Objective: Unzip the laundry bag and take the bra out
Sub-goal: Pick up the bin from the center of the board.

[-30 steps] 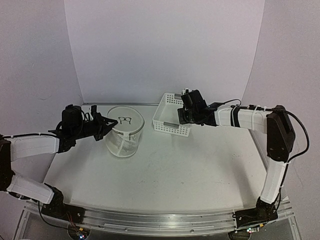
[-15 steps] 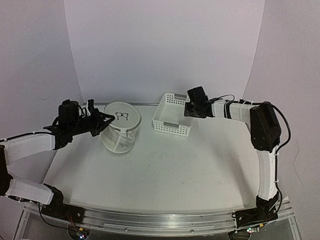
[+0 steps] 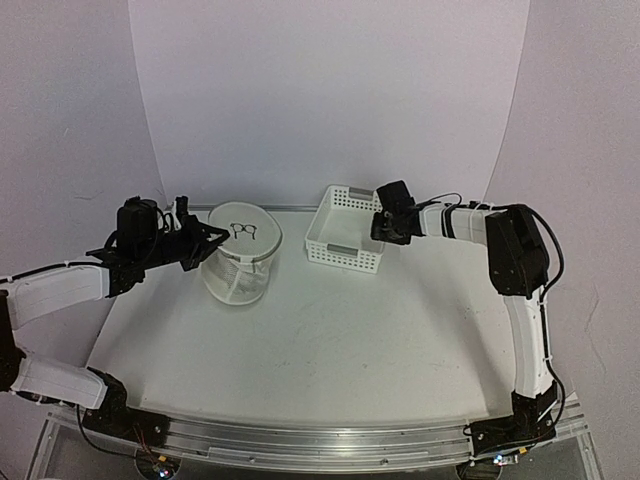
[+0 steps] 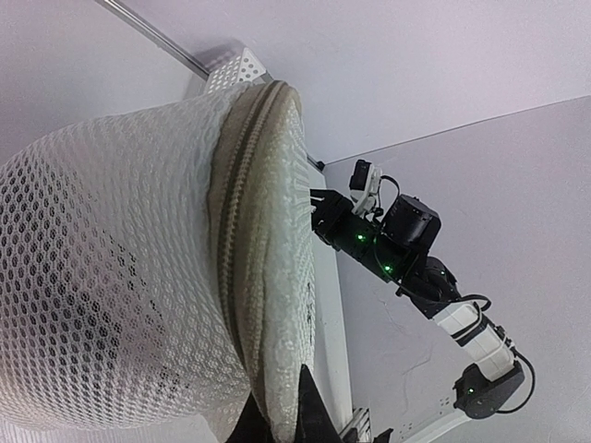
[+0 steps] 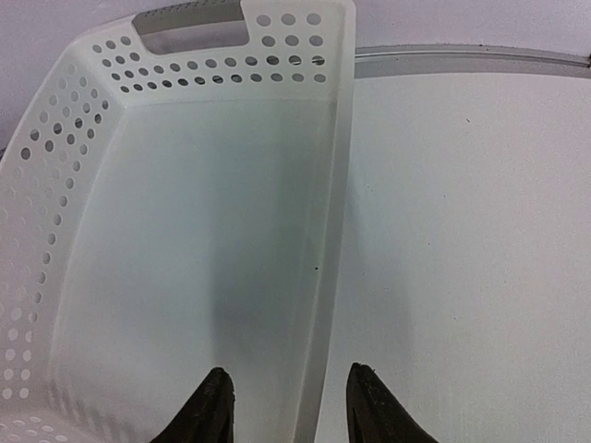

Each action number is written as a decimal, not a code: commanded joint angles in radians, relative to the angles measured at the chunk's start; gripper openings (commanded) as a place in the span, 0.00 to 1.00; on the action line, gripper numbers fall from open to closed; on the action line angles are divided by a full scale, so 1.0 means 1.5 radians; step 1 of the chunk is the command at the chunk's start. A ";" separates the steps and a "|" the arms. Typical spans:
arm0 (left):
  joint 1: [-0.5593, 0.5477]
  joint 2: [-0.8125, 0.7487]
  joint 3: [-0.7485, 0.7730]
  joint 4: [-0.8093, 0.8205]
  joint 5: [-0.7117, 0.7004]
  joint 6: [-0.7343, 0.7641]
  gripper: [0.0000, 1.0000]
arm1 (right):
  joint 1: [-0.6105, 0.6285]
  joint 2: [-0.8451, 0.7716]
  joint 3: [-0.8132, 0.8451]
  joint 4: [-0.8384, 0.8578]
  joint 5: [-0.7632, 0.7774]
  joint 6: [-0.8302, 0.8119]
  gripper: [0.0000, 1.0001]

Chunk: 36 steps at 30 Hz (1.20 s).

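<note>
The laundry bag (image 3: 240, 264), a white mesh cylinder with a black mark on its round lid, stands tilted at the back left of the table. My left gripper (image 3: 212, 241) is at its upper left rim. In the left wrist view the bag (image 4: 120, 277) fills the left half of the frame, and my left gripper (image 4: 282, 417) is shut on its zippered rim. My right gripper (image 3: 384, 226) hovers open over the right edge of the white basket (image 3: 340, 252). In the right wrist view it (image 5: 288, 399) straddles the basket's right wall (image 5: 334, 185). No yellow bra is in view.
The white lattice basket interior (image 5: 185, 231) holds nothing. The purple backdrop curves close behind the bag and the basket. A metal rail (image 5: 462, 60) runs along the table's far edge.
My left gripper has drawn the bag a little to the left and tipped it. My right arm has swung aside and down, and its gripper now sits at the basket's right rim.
</note>
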 commanded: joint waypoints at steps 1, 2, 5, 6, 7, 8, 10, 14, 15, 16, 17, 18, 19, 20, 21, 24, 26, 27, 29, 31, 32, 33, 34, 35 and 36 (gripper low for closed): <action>0.004 -0.004 0.044 0.026 -0.005 0.016 0.00 | -0.006 0.002 0.024 0.014 -0.014 0.009 0.40; 0.004 -0.003 0.044 0.026 -0.005 0.017 0.00 | -0.006 0.000 0.021 0.014 -0.013 0.009 0.38; 0.004 0.000 0.046 0.025 -0.004 0.018 0.00 | -0.008 -0.008 0.010 0.014 -0.012 0.007 0.29; 0.004 0.000 0.047 0.024 -0.004 0.019 0.00 | -0.008 -0.012 0.005 0.014 -0.011 0.007 0.27; 0.004 0.001 0.047 0.024 -0.004 0.019 0.00 | -0.009 -0.016 0.001 0.015 -0.009 0.007 0.24; 0.004 0.002 0.047 0.024 -0.004 0.019 0.00 | -0.009 -0.020 -0.003 0.015 -0.008 0.006 0.21; 0.004 0.005 0.047 0.024 -0.004 0.019 0.00 | -0.009 -0.030 -0.010 0.015 -0.007 0.004 0.17; 0.004 0.008 0.049 0.024 -0.004 0.019 0.00 | -0.009 -0.055 -0.030 0.015 -0.001 -0.002 0.03; 0.004 0.008 0.049 0.024 -0.004 0.019 0.00 | -0.009 -0.061 -0.036 0.015 0.001 -0.004 0.00; 0.004 0.009 0.049 0.024 -0.005 0.020 0.00 | -0.009 -0.068 -0.042 0.014 0.003 -0.007 0.00; 0.004 0.009 0.049 0.024 -0.005 0.020 0.00 | -0.009 -0.076 -0.048 0.014 0.005 -0.011 0.00; 0.004 0.009 0.049 0.024 -0.006 0.021 0.00 | -0.009 -0.083 -0.056 0.015 0.004 -0.015 0.00; 0.004 0.009 0.049 0.024 -0.007 0.021 0.00 | -0.009 -0.092 -0.064 0.014 0.004 -0.022 0.00; 0.004 0.009 0.049 0.024 -0.007 0.022 0.00 | -0.009 -0.101 -0.073 0.014 0.004 -0.029 0.00; 0.004 0.010 0.049 0.024 -0.007 0.022 0.00 | -0.009 -0.112 -0.083 0.014 0.004 -0.037 0.00; 0.004 0.012 0.051 0.024 -0.006 0.025 0.00 | -0.009 -0.151 -0.122 0.015 0.005 -0.068 0.00; 0.005 0.013 0.052 0.024 -0.006 0.027 0.00 | -0.009 -0.181 -0.150 0.016 -0.001 -0.100 0.00; 0.005 0.013 0.052 0.024 -0.006 0.028 0.00 | -0.009 -0.196 -0.164 0.016 -0.006 -0.119 0.00; 0.005 0.013 0.055 0.024 -0.004 0.029 0.00 | -0.009 -0.226 -0.196 0.017 -0.012 -0.151 0.00; 0.005 0.014 0.061 0.025 -0.004 0.034 0.00 | -0.010 -0.259 -0.235 0.018 -0.027 -0.182 0.00; 0.005 0.015 0.064 0.024 -0.002 0.036 0.00 | -0.009 -0.275 -0.254 0.018 -0.034 -0.194 0.00; 0.005 0.017 0.066 0.024 0.000 0.038 0.00 | -0.010 -0.293 -0.274 0.018 -0.043 -0.205 0.00; 0.005 0.019 0.068 0.024 0.002 0.040 0.00 | -0.011 -0.312 -0.295 0.019 -0.051 -0.216 0.00; 0.005 0.020 0.068 0.024 0.004 0.041 0.00 | -0.013 -0.329 -0.314 0.019 -0.063 -0.225 0.00; 0.005 0.020 0.069 0.024 0.005 0.041 0.00 | -0.013 -0.348 -0.334 0.019 -0.076 -0.235 0.00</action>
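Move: Astride the bin's right-hand rim, the right hand has its part-open fingers either side of it; the bin's middle lies about 8 cm to the left, 4 cm ahead and 4 cm below. The board's back rail runs roughly 17 cm straight ahead, down at table level, while the laundry bag is some 25 cm to the left, 17 cm back and 7 cm higher. From the left hand the bin's middle is about 25 cm ahead, 19 cm to the right and 20 cm down. Finishing its closing almost in place, the right hand pinches the bin's right rim between its fingertips. Then, picking up speed, it draws the bin back about 8 cm towards the bases and away from the back rail, also some 4 cm right and 4 cm up, its wrist swinging about 10 degrees counter-clockwise. The left hand keeps its shut grip on the bag's rim, nearly still. ##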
